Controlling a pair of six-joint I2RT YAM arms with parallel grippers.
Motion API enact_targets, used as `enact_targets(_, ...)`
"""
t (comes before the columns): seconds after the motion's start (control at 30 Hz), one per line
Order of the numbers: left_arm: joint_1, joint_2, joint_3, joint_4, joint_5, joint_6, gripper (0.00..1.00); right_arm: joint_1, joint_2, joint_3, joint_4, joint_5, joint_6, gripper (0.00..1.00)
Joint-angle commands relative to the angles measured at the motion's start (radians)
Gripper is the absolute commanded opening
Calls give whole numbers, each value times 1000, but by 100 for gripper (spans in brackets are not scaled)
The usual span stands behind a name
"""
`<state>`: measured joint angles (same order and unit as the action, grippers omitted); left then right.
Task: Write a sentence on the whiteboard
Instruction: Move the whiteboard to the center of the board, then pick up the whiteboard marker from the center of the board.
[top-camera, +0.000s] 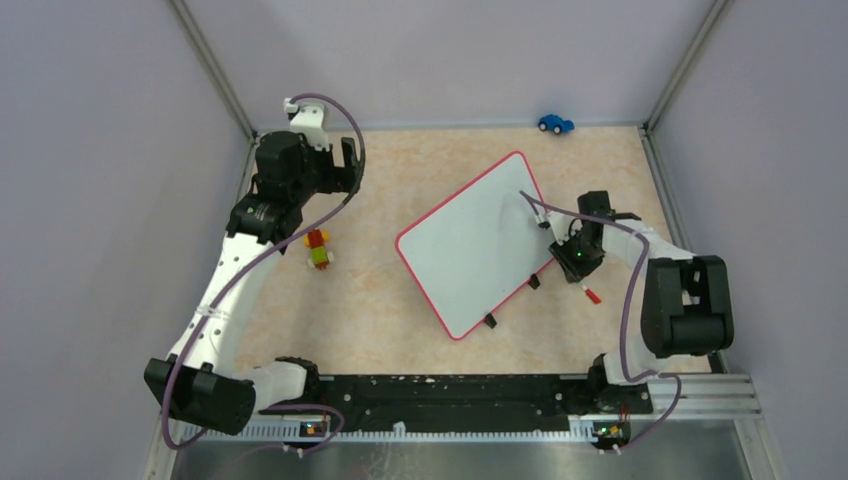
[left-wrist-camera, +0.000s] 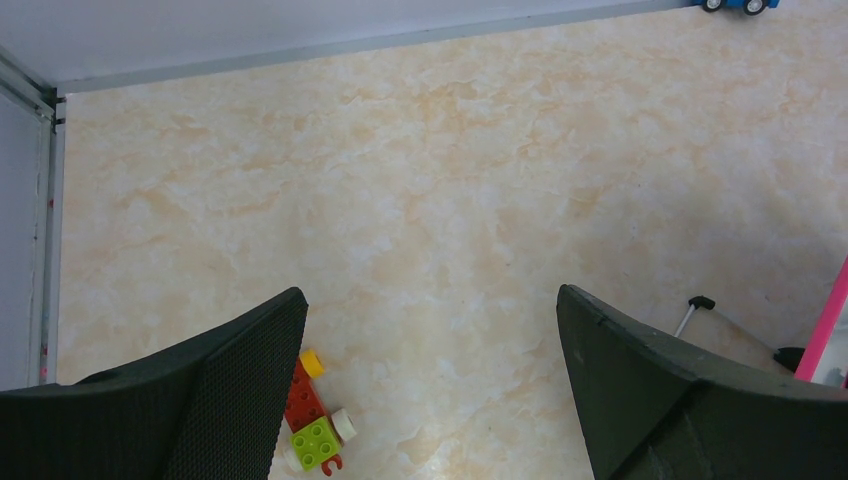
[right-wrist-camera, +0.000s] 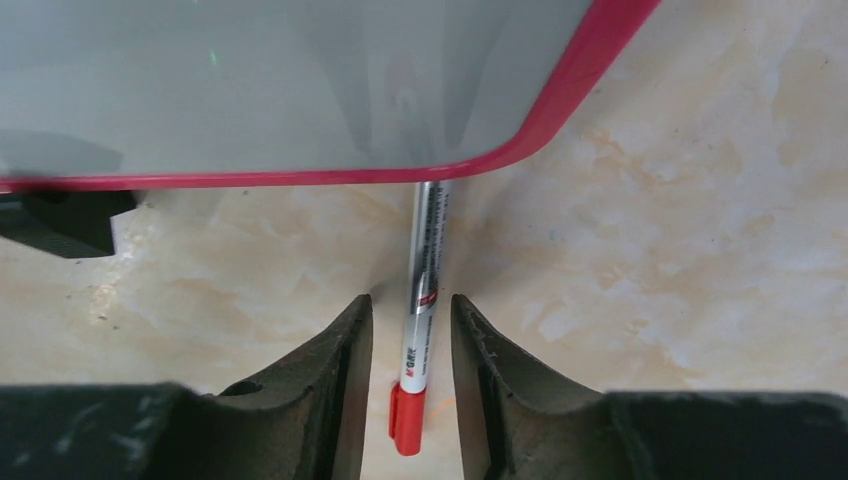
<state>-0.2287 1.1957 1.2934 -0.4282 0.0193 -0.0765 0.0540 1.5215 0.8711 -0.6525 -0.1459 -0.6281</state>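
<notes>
The whiteboard (top-camera: 470, 245) lies tilted mid-table, white with a red frame (right-wrist-camera: 300, 180). Its surface looks blank; the sentence is not in view. A marker (right-wrist-camera: 420, 320) with a white barrel and a red cap (top-camera: 592, 295) lies on the table by the board's right edge, its far end under the frame. My right gripper (right-wrist-camera: 411, 298) is down over the marker. Its jaws straddle the barrel with a narrow gap on each side, and it is closing. My left gripper (left-wrist-camera: 430, 295) hangs wide open over bare tabletop at the far left (top-camera: 345, 165), holding nothing.
A small toy of red, green and yellow bricks (top-camera: 318, 250) lies left of the board, beside my left finger (left-wrist-camera: 312, 420). A blue toy car (top-camera: 555, 123) sits at the back wall. The board's black feet (top-camera: 490, 321) stick out at its near edge. Walls enclose the table.
</notes>
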Motion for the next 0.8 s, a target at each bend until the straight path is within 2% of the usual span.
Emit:
enact_targets(0.0,6,-21,-10,29,7,0,99,11,50,26,60,64,-9,30)
enact_targets(0.13,6,-18,-8,27,7,3,99,19,81,-8,83,88,-7,21)
enact_targets(0.27,6,-13,-4,22,18,12,99,13,55,-3,48,68,18,0)
enact_targets(0.47,6,30,70,-24,43,16,99,-32,-74,165,-88,-71,81,0)
enact_targets(0.6,6,52,149,-44,99,24,99,-38,-136,346,-142,-185,166,0)
enact_targets(0.77,6,70,252,-57,124,26,99,-37,-137,596,-150,-340,320,0)
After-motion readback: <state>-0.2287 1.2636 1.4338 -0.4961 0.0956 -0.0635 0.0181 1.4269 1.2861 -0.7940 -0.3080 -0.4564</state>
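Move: The marker lies right between the right hand's parted fingers, its middle about 2 cm ahead and 1 cm below the finger point. The tilted whiteboard reaches over its tip end, board middle some 23 cm left, 8 cm ahead and 6 cm higher than the hand. The board's nearer black foot is roughly 10 cm to the left and 1 cm back. From the left hand the marker is about 58 cm right, 9 cm back and 31 cm below. Settling about 1 cm lower and slightly forward, the right hand shuts its fingers around the marker's barrel near the red ring, then lifts it swiftly some 16 cm off the table while carrying it about 7 cm forward and a little left, fingertips tilting forward roughly 20 degrees. The open, empty left hand rises about 2.5 cm late on. ##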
